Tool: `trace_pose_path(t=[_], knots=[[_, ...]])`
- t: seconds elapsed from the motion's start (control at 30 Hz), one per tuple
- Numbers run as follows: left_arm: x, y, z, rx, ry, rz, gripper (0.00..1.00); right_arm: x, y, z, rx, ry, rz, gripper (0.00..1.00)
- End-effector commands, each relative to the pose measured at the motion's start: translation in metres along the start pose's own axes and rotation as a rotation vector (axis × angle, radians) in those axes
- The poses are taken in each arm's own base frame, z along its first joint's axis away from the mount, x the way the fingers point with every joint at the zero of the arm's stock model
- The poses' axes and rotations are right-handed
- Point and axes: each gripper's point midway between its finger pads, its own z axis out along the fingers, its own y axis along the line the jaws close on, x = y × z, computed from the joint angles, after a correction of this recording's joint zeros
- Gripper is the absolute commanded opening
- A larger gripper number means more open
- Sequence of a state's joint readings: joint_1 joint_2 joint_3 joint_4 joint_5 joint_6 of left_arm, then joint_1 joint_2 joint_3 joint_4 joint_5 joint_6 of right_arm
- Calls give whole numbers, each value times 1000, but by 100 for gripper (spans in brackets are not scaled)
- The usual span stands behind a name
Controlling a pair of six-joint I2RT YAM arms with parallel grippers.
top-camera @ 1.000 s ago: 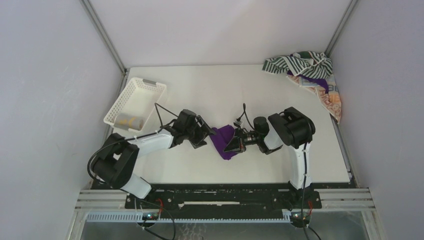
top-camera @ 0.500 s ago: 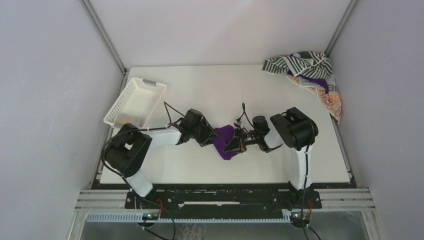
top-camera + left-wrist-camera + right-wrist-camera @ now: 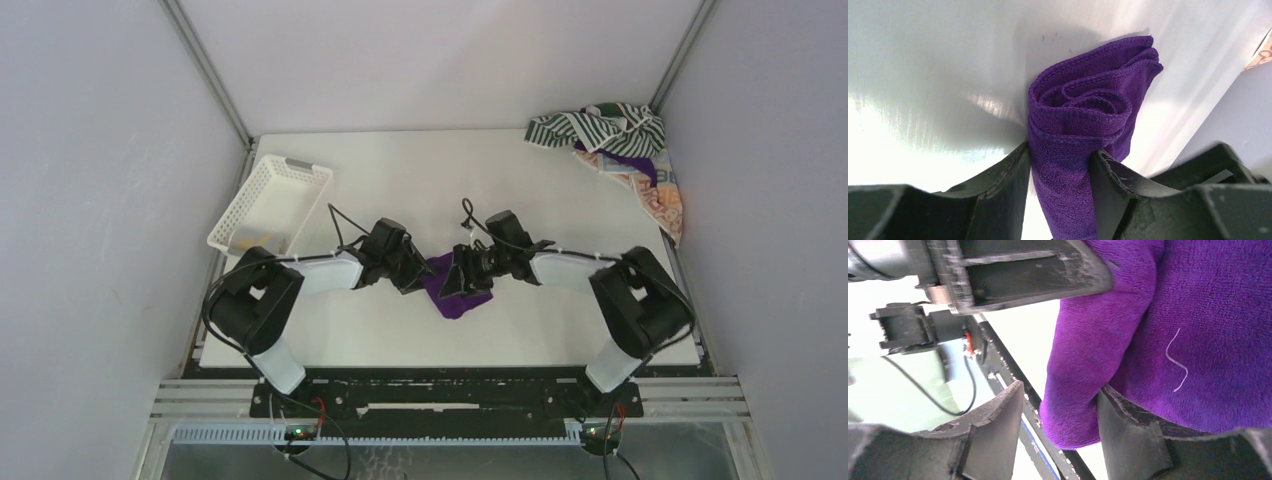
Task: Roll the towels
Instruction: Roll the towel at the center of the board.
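A purple towel (image 3: 456,290), partly rolled, lies on the white table (image 3: 420,180) between the two arms. In the left wrist view the rolled purple towel (image 3: 1083,105) sits between both fingers of my left gripper (image 3: 1060,150), which is shut on it. My left gripper (image 3: 418,272) is at the towel's left end. My right gripper (image 3: 460,277) is over the towel's right side. In the right wrist view my right gripper (image 3: 1060,390) is open. A fold of the purple towel (image 3: 1168,315) rests against one finger (image 3: 1128,435), with a gap to the other.
A white lattice basket (image 3: 285,180) stands at the left edge with a yellow towel (image 3: 250,237) partly showing inside. A heap at the back right corner holds a green-and-white striped towel (image 3: 595,125), an orange/beige patterned one (image 3: 660,200) and a purple piece (image 3: 632,163).
My left gripper moved down onto the purple towel and shut on it. My right gripper let go and opened, and the right arm's elbow swung out to the right.
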State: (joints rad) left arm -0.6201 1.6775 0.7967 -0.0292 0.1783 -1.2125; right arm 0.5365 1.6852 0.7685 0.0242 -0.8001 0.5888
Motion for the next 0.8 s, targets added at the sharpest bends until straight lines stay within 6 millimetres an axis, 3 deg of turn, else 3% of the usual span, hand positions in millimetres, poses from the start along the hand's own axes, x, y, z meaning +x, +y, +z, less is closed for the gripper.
trace_pose_path(t=[0.0,0.2,0.27,0.4,0.77], knots=[[10,48,-1,-196,15,24,50,-11,-1,-31,337,-106,-225,56],[10,44,-2,-206,20,31,50,-19,31,-61,661,-306,-538,66],[10,43,-2,-204,20,35,50,-18,43,-62,720,-351,-612,69],[11,42,-2,-205,23,37,50,-16,49,-52,832,-374,-692,71],[12,40,-1,-200,34,37,51,-2,36,-7,1078,-330,-892,76]])
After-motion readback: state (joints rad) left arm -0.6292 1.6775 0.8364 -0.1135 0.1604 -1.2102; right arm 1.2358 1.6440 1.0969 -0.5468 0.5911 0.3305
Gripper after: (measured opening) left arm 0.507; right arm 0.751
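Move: My right hand is around the near end of the purple towel's roll, whose middle sits about 4 cm below and 1 cm back of my fingers. The towel's flat part lies some 3 cm ahead and 4 cm right, about 5 cm down. The roll's far end, pinched in my left hand, is about 6 cm ahead and 4 cm left, 3 cm down. From my left hand, the near end lies roughly 7 cm back and 4 cm right. I lift my right hand clear of the roll, about 7 cm up, swinging it over some 75 degrees so that its fingers stop pointing left and reach forward and down. Opening them wider, I then sink about 4.5 cm above the roll's near end, drifting slightly back overall. My left hand stays put and keeps its pinch on the far end. ##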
